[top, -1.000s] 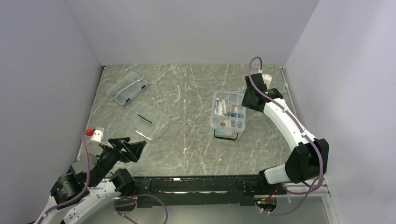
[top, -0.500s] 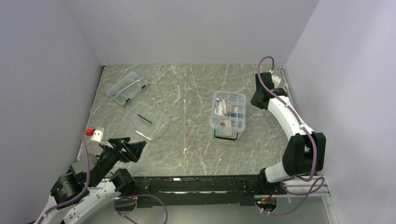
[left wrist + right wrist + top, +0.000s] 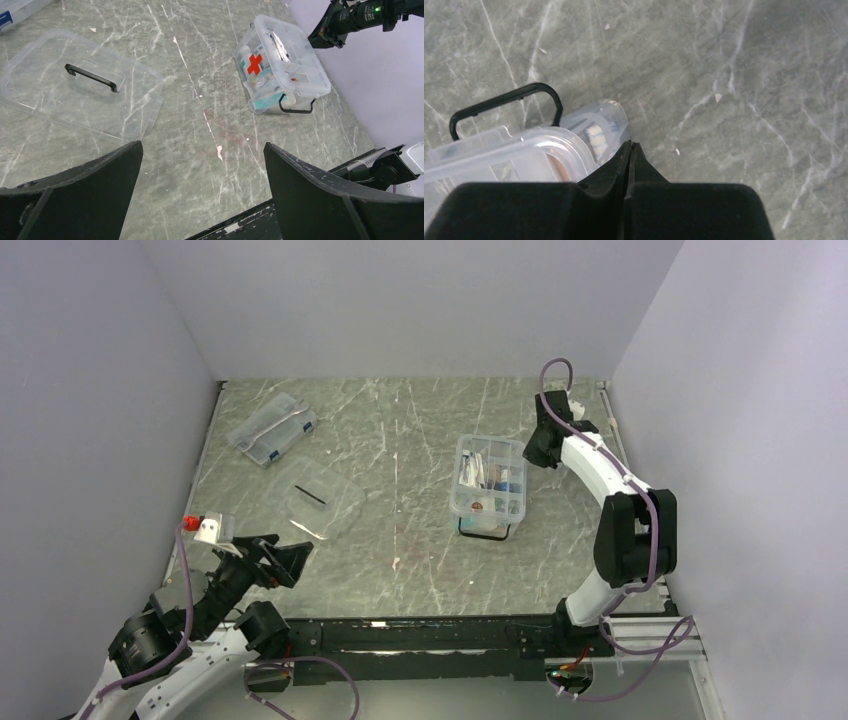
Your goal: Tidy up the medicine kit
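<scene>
The medicine kit [image 3: 489,488] is a clear tub with a red cross [image 3: 255,64] on its front, standing right of the table's middle and filled with small items. Its clear lid [image 3: 322,502] with a dark handle [image 3: 91,77] lies flat on the table to the left, apart from the tub. My right gripper [image 3: 538,452] is shut and empty, its tips [image 3: 630,145] just off the tub's far right corner [image 3: 524,150], beside a black wire clasp [image 3: 504,102]. My left gripper [image 3: 202,150] hangs open and empty over the near left table, well short of the lid.
A flatter clear case with blue labels [image 3: 272,428] lies at the far left. A small white piece with a red tip [image 3: 200,525] is part of my left arm's wrist. Grey walls close in the left, back and right sides. The dark front rail [image 3: 240,227] runs below my left fingers.
My right gripper's jaws have closed from partly open to shut, and its arm has folded up while the gripper stayed near the tub's far right corner. The left arm has not moved.
</scene>
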Robot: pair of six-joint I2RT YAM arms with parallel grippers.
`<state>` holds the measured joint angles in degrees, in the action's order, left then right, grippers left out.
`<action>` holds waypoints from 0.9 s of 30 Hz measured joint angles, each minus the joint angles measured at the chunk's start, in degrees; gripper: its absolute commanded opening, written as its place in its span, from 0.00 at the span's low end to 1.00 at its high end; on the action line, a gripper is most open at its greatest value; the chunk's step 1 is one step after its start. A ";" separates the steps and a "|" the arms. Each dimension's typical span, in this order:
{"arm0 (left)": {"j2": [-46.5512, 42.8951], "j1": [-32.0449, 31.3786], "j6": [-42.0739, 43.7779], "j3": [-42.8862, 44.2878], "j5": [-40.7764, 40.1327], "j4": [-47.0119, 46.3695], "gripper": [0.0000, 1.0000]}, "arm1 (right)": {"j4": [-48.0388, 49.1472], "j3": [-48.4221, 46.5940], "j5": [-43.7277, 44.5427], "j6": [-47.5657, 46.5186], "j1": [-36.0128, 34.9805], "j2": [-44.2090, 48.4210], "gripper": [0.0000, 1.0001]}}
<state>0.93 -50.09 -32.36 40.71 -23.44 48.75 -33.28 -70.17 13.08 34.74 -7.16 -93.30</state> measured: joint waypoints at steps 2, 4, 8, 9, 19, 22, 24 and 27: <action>0.00 0.00 0.00 0.02 0.00 0.00 0.99 | 0.81 -0.72 -0.55 -0.02 0.00 -1.01 0.00; 0.02 0.00 0.00 0.00 0.00 0.00 0.99 | 1.49 -1.53 -1.29 -0.35 0.00 -1.99 0.00; 0.04 0.00 -0.02 0.00 0.00 0.00 0.99 | 2.75 -2.93 -2.80 -1.55 -0.07 -3.23 0.00; 0.04 0.00 -0.02 0.00 0.00 0.00 0.99 | 3.15 -3.23 -3.23 -1.84 -0.26 -3.56 0.00; 0.35 0.00 -0.04 0.02 -0.02 0.02 0.99 | 7.23 -4.15 -8.22 -6.32 -5.33 -5.95 0.00; 0.70 0.00 -0.07 0.00 -0.02 0.02 0.98 | 8.17 -5.18 -9.38 -8.02 -7.76 -7.06 0.00; 0.85 0.00 -0.11 0.00 -0.02 0.04 0.99 | 8.50 -6.67 -9.99 -9.44 -9.81 -8.22 0.00; 1.01 0.00 -0.24 0.00 -0.04 0.04 0.99 | 9.22 -9.29 -11.15 -11.96 -12.94 -10.21 0.00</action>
<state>1.93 -50.09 -32.60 40.71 -23.49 48.80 -24.05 -79.46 1.93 22.79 -20.10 -103.50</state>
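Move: The medicine kit's middle lies about 11 cm left of the right hand, 8 cm back and 4 cm lower, so the shut fingertips are beside its far right corner. The kit's far handle is some 8 cm left and 4 cm ahead; the clear lid lies flat about 52 cm left, 12 cm back and 10 cm down. From the left hand, the kit is roughly 40 cm right, 18 cm ahead and 18 cm below. Shut right fingers ease forward, then push the kit's far right side about 14 cm left, wrist turning counter-clockwise. ##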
